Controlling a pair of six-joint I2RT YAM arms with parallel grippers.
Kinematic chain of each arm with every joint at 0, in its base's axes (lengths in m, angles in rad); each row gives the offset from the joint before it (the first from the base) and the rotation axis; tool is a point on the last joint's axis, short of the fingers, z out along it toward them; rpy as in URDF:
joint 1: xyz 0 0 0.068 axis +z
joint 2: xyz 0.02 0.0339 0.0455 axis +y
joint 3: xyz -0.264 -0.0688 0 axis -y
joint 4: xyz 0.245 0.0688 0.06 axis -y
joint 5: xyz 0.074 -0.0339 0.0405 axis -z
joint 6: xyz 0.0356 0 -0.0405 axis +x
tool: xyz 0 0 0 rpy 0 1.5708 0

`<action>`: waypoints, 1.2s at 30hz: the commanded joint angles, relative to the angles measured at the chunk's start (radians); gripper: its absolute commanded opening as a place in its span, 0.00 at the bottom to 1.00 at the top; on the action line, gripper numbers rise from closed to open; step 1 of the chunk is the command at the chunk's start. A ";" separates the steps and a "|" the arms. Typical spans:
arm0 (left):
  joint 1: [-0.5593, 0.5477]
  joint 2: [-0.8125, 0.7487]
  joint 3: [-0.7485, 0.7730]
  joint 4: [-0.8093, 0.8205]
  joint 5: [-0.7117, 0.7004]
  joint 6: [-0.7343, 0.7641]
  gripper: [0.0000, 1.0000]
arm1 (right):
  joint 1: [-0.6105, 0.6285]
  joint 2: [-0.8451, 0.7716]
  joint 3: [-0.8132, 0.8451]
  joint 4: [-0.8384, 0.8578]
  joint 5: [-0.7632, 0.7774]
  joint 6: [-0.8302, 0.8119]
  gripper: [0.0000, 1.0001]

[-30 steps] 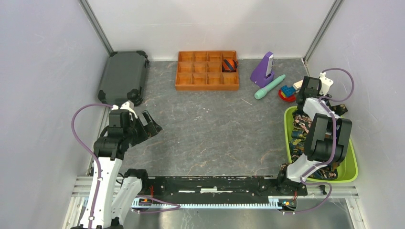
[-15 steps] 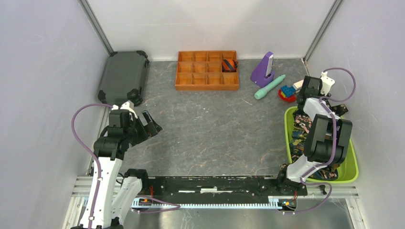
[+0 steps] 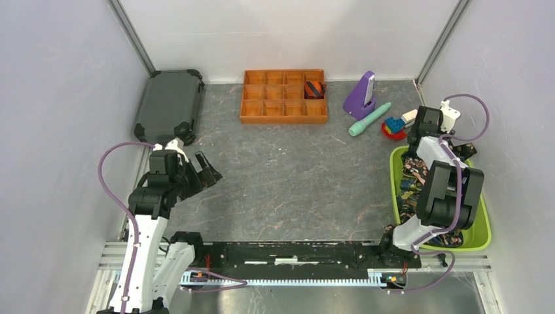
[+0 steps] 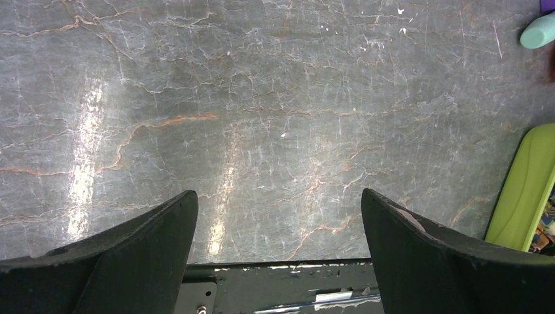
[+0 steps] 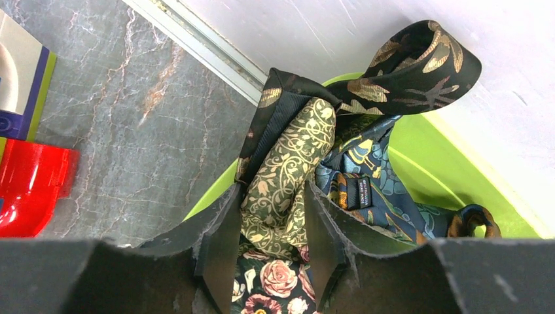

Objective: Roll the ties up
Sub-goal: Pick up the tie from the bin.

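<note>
Several patterned ties (image 3: 409, 176) lie heaped in the lime-green bin (image 3: 482, 229) at the right. My right gripper (image 5: 271, 196) reaches into the bin's far end. Its fingers press on both sides of a bunched olive-green tie (image 5: 288, 170) with a cream vine print. A dark tie with gold leaves (image 5: 419, 72) drapes over the bin's rim (image 5: 458, 163), a navy tie (image 5: 373, 176) lies beside it, and a rose-print tie (image 5: 275, 281) lies under the jaws. A rolled orange-navy striped tie (image 3: 315, 88) sits in the orange tray (image 3: 275, 108). My left gripper (image 3: 208, 171) hangs open over bare table (image 4: 278, 209).
A black case (image 3: 169, 104) lies at the back left. A purple stand (image 3: 361, 93), a teal stick (image 3: 368, 119) and red-and-blue blocks (image 3: 393, 127) sit just beyond the bin. The black base rail (image 3: 288, 252) runs along the near edge.
The right gripper's jaws have narrowed onto the olive-green tie, and the right arm has shifted slightly. The left arm has not moved.
</note>
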 commanded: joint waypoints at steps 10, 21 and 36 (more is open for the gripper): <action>-0.003 -0.005 0.000 0.027 -0.012 0.042 0.99 | 0.002 -0.062 0.013 -0.058 0.085 -0.008 0.00; -0.002 -0.018 0.000 0.027 -0.012 0.041 0.99 | 0.052 -0.365 0.148 -0.132 -0.072 -0.092 0.00; -0.004 -0.032 0.002 0.026 -0.014 0.040 0.99 | 0.055 -0.538 0.476 -0.109 -0.680 -0.095 0.00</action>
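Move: The olive paisley tie lies practically between the right fingertips, its middle about 1 cm ahead, 1 cm right and 2 cm below. A rose-print tie sits some 4 cm back, 2 cm left and 4 cm lower; the black-gold tie loop stands roughly 1 cm back, 9 cm right and 3 cm higher. The red toy is about 8 cm ahead, 15 cm left, 5 cm below. From the left hand, the paisley tie lies some 14 cm ahead, 72 cm right, 9 cm below. Easing back about 2 cm at nearly level height, the right hand shuts its half-open fingers on the paisley tie, pinching a fold. It then rises fast out of the bin, some 30 cm, drifting about 8 cm left late in the lift, while the wrist swings the fingers up from their downward slant and turns them counter-clockwise, keeping the pinch. ##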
